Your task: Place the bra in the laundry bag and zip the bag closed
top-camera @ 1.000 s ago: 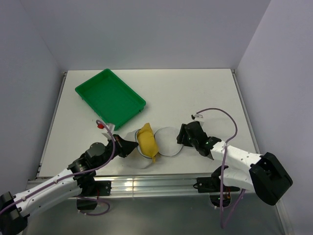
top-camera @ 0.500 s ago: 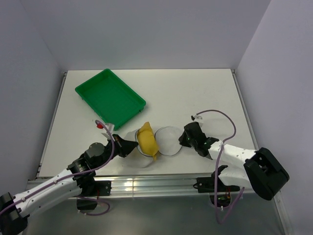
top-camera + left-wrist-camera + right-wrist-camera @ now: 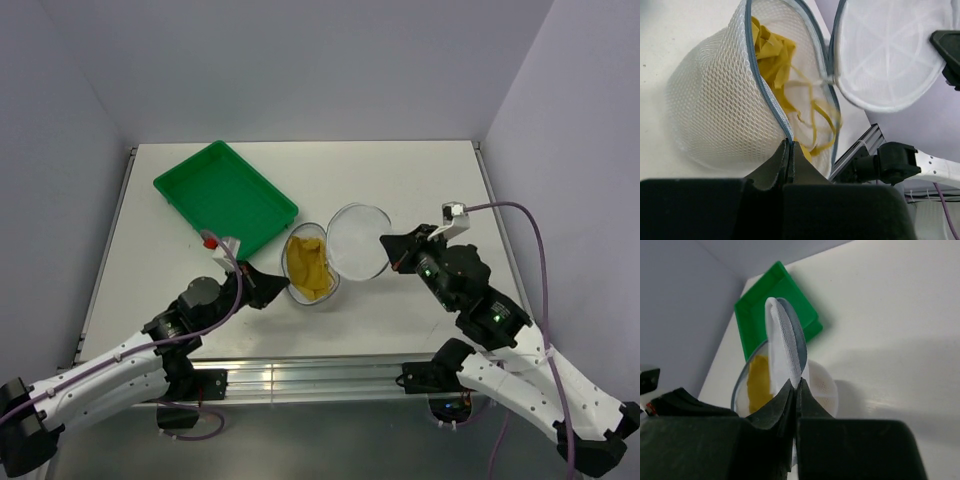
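Note:
The white mesh laundry bag (image 3: 300, 285) lies open near the table's middle, and its round lid (image 3: 357, 241) is lifted up and to the right. The mustard-yellow bra (image 3: 309, 266) sits inside the bag's body; its cup and straps show in the left wrist view (image 3: 771, 56). My left gripper (image 3: 272, 287) is shut on the bag's grey zipper rim (image 3: 771, 97) at the bag's left side. My right gripper (image 3: 387, 250) is shut on the edge of the lid (image 3: 785, 347) and holds it raised.
A green plastic tray (image 3: 224, 198) stands at the back left, close behind the bag; it also shows in the right wrist view (image 3: 774, 305). The table's aluminium front rail (image 3: 300, 378) runs just below the arms.
Both grippers and the bag have moved away from the front edge toward the table's middle. The right gripper has lifted the lid up and right, and the bra now sits deeper in the bag.

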You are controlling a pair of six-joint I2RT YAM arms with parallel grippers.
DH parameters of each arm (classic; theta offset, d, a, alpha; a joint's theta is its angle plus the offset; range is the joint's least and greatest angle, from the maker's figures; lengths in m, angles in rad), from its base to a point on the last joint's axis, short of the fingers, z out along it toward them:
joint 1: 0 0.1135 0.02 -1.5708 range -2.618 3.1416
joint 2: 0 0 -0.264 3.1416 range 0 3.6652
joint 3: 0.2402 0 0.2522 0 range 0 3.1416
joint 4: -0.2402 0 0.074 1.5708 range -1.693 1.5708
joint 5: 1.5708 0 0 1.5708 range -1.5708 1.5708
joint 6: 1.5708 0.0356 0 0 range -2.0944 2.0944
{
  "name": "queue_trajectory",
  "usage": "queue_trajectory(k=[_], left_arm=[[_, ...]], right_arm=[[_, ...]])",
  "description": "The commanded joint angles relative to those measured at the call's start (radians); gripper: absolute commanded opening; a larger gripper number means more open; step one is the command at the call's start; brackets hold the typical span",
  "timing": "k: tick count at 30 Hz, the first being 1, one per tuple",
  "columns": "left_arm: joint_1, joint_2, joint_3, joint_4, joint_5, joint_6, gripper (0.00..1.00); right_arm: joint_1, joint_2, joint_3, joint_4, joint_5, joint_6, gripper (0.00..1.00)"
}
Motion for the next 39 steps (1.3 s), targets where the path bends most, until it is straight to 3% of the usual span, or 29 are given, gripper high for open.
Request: queue_trajectory(k=[1, 4, 7, 11, 18, 22, 24, 28, 34, 39], left_arm=[[-0.001, 0.027, 0.047, 0.070, 0.003, 0.018, 0.00], [-0.001, -0.006, 0.047, 0.013, -0.026, 0.016, 0.00], [0.000, -0.042, 0.076, -0.024, -0.042, 0.032, 0.00], [-0.001, -0.016, 0.112, -0.074, -0.048, 0.029, 0.00], [-0.001, 0.008, 0.279, -0.165, -0.022, 0.095, 0.00], [-0.001, 0.045, 0.133, -0.099, -0.050, 0.027, 0.00], [-0.004, 0.059, 0.153, -0.071, 0.007, 0.036, 0.00], [-0.036, 0.037, 0.231, -0.076, -0.037, 0.075, 0.00], [-0.046, 0.155, 0.110, 0.100, 0.027, 0.010, 0.00], [-0.067, 0.263, 0.124, 0.195, 0.052, 0.009, 0.00]], right_arm=[[0.087, 0.071, 0.048, -0.210, 0.051, -0.036, 0.00], [0.174, 0.050, 0.122, -0.349, 0.197, -0.021, 0.00], [0.174, -0.035, 0.136, -0.311, 0.231, -0.045, 0.00], [0.175, 0.140, 0.169, -0.349, 0.200, -0.057, 0.00], [0.174, 0.036, 0.335, -0.310, 0.227, -0.131, 0.00], [0.175, 0.160, 0.200, -0.313, 0.249, -0.113, 0.00], [0.175, 0.146, 0.211, -0.314, 0.260, -0.128, 0.00], [0.175, 0.115, 0.281, -0.325, 0.310, -0.174, 0.00], [0.175, 0.189, 0.243, -0.445, 0.430, -0.142, 0.00], [0.177, 0.165, 0.269, -0.506, 0.478, -0.134, 0.00]])
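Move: The bra lies inside the bag's mouth, about 6 cm ahead of the left fingertips, 5 cm to their right and 7 cm below; the left hand already pinches the rim. The right hand already holds the lid's edge, the lid's middle some 6 cm to its left and 1 cm ahead, with the bra roughly 17 cm left, level in reach and 16 cm below. The green bin sits about 26 cm ahead of the left hand, 17 cm left and 15 cm lower. Both hands keep their pinch and jog the hanging bag to shake the bra down: the left bobs up about 6 cm and drops again, while the right first draws back and down about 3 cm, then rises to 4 cm above where it began and sinks again. Then both carry the bag to the right some 3 cm while going down, the left ending near its starting height and the right 3 cm below its own, its wrist rolled about 30 degrees, left side down, tilting the lid. ##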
